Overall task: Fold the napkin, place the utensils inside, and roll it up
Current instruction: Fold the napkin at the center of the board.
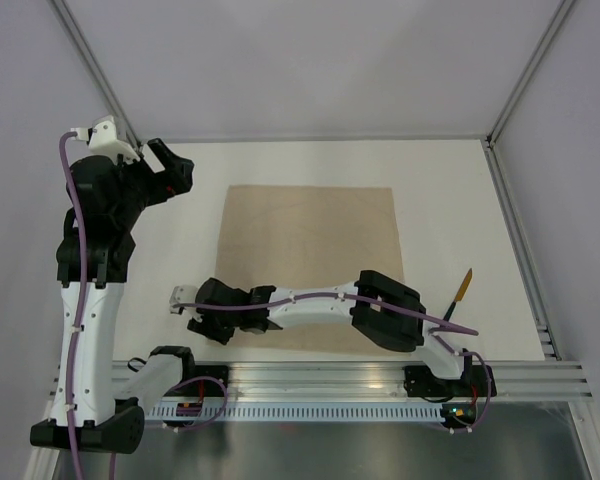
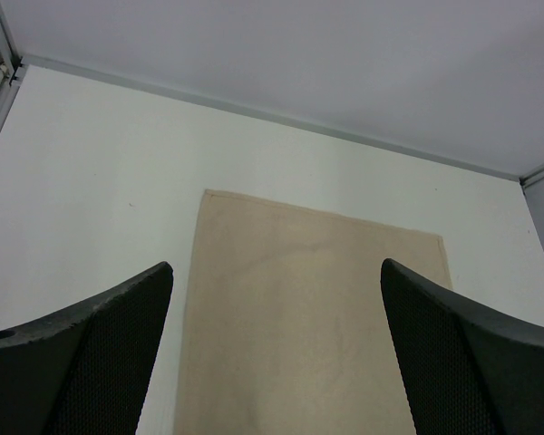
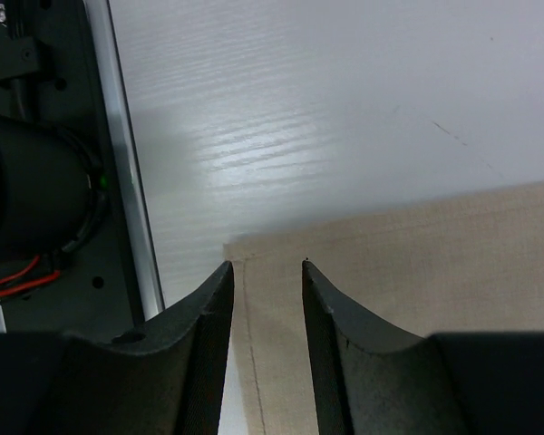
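Observation:
The beige napkin point(image 1: 310, 240) lies flat and unfolded in the middle of the white table. My right gripper point(image 1: 208, 325) reaches across to its near-left corner. In the right wrist view the gripper point(image 3: 267, 265) has its jaws narrowed, a gap still between them. They straddle the hemmed corner of the napkin point(image 3: 435, 263), which still looks flat. The yellow-bladed knife point(image 1: 464, 286) rests on the table to the right of the cloth. My left gripper point(image 1: 175, 175) hangs raised at the far left. Its jaws are wide open and empty point(image 2: 276, 265), to the left of the napkin point(image 2: 308, 308).
An aluminium rail point(image 1: 380, 375) runs along the table's near edge, close to the right gripper; the rail point(image 3: 127, 181) and a black arm base point(image 3: 27, 181) show in the right wrist view. Grey walls and a metal frame point(image 1: 515, 220) bound the table.

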Controlling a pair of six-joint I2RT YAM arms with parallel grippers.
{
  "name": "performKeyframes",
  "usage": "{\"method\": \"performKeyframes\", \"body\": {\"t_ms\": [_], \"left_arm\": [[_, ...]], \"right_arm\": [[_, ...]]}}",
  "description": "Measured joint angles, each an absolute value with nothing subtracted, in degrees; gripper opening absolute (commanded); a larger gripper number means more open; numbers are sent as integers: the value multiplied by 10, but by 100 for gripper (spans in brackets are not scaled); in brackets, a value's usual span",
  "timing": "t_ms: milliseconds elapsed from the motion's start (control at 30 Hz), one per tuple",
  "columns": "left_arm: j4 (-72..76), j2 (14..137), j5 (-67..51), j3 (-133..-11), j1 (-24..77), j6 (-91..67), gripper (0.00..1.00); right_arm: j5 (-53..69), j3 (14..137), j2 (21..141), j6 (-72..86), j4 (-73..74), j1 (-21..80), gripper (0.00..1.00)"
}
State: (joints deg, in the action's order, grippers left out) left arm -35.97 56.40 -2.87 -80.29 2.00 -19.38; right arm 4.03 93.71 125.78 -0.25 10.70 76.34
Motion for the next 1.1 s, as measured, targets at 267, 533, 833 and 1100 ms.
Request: {"method": "performKeyframes", "body": {"t_ms": [267, 533, 833, 1100], "left_arm": [[-360, 562, -22, -802, 20, -193, 100], [-362, 557, -20, -795, 20, -192, 100], [-365, 548, -16, -779, 20, -187, 100], [-366, 539, -16, -769, 20, -183, 100]], "right_arm": [[27, 943, 1284, 12, 99, 783, 41], [1, 950, 1301, 13, 95, 794, 41], [-25, 956, 1308, 13, 83, 799, 17], [-41, 956, 1308, 11, 85, 799, 0]]}}
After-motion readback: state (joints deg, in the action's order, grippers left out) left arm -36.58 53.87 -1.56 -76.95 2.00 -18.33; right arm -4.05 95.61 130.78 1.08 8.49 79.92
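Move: The napkin's near-left corner, which my half-open right hand goes for, lies about 1 cm back, 2 cm to the left and 3 cm below it. The table's metal edge runs some 5 cm straight back of this hand, and the napkin's middle is roughly 19 cm ahead and 18 cm to its right. From my left hand that corner is about 20 cm back, level sideways and nearly 40 cm below. I sink my right hand about 3 cm onto the napkin's near-left corner, drawing it back some 2 cm on the way down. Low at the table, I ease it about 1 cm forward and a little left, then shut the half-open fingers and pinch the corner between their tips. My left hand stays open and clear, sinking only slightly. ##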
